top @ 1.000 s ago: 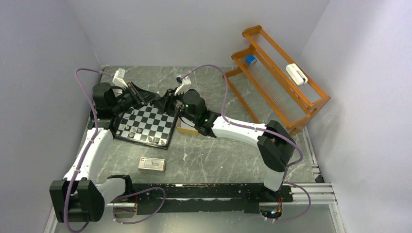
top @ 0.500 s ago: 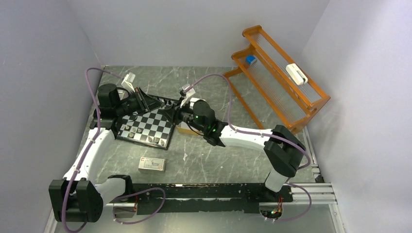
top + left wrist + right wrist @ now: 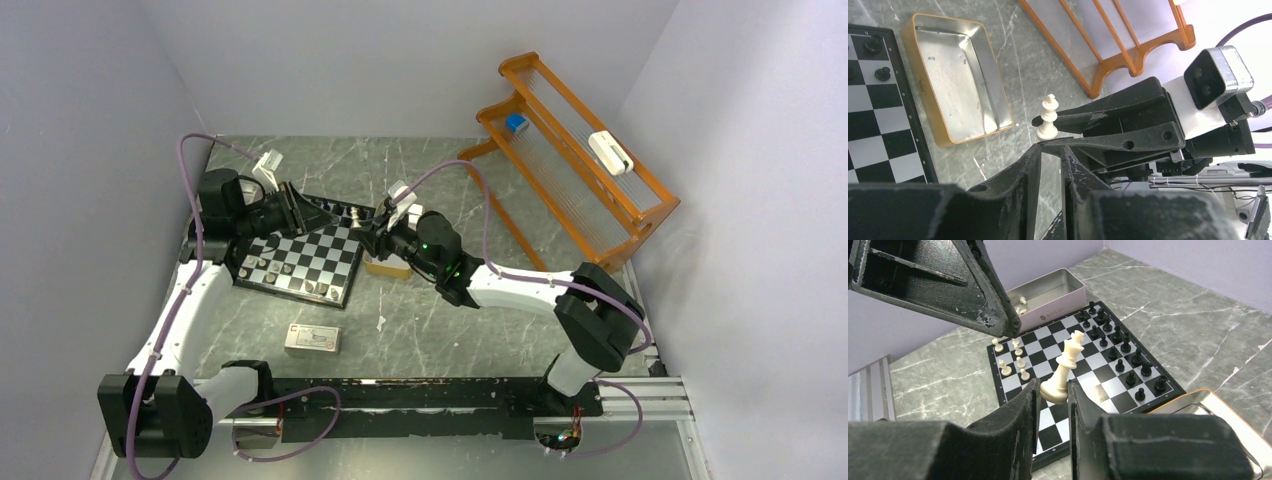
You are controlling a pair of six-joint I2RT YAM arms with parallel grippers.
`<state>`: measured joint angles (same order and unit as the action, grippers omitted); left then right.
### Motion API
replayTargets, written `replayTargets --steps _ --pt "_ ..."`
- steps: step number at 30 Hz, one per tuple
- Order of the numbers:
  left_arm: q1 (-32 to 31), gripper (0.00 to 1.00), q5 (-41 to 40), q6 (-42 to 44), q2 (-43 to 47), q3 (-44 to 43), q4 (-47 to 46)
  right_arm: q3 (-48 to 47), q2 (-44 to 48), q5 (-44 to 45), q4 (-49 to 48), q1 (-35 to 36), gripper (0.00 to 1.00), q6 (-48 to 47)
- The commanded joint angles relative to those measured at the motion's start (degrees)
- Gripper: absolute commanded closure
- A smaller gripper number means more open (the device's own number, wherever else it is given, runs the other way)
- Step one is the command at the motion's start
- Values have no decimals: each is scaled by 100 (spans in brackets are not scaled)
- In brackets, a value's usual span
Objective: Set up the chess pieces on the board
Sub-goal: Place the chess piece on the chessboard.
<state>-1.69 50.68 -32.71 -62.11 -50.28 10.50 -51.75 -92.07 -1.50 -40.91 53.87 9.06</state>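
Note:
The board point(image 3: 306, 258) lies left of centre, with black chess pieces point(image 3: 1120, 347) along one side and several white ones point(image 3: 1015, 360) opposite. My right gripper point(image 3: 1053, 388) is shut on the base of a tall white piece point(image 3: 1066, 365), which leans above the board. In the left wrist view that same white piece point(image 3: 1048, 119) stands just past my left gripper point(image 3: 1052, 146). The left jaws stand slightly apart with nothing between them. From above, the left gripper point(image 3: 312, 212) and right gripper point(image 3: 364, 228) face each other over the board's far right corner.
An empty tan tin point(image 3: 958, 75) sits beside the board, partly under the right arm point(image 3: 385, 267). A second tin point(image 3: 1048, 295) with a few white pieces lies beyond the board. A white-and-red carton point(image 3: 313, 339) lies nearer the bases. An orange rack point(image 3: 570, 160) stands at back right.
The right arm has drawn back to the right, away from the left gripper. The left wrist has shifted slightly toward the bases over the board's far edge.

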Motion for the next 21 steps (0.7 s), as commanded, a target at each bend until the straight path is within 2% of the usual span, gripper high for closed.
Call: replayTargets --steps 1,4,9,12,21 --pt "11 70 152 265 79 -189 330 126 143 -37 -413 3 100 -355" --pt "7 62 151 359 -15 -342 493 300 224 -313 -701 1 100 -561" --pt "-132 51 171 1005 -314 -792 1260 349 331 -541 -761 9 100 -854" --pt "-284 49 183 1252 -441 -970 1589 398 371 -686 -842 1 100 -1073" --pt "-495 44 405 1174 -472 -1115 1632 455 479 -875 -879 10 99 -1462"
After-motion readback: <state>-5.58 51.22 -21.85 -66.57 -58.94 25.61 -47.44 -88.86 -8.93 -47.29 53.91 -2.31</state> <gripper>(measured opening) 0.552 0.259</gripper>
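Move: The white king, pinched by its base in the right fingertips, stands about 4 cm right of the left hand, level ahead and 3 cm lower. From the right hand the left gripper is roughly 5 cm left, 1 cm ahead and 4 cm up, the king 1 cm ahead, left and up. The chessboard's middle lies some 8 cm ahead, 17 left and 20 down; the tin box 8 ahead, 3 right, 20 down. Left gripper opens, easing 2 cm right and back towards the king; right gripper backs 2 cm, tilting up. ##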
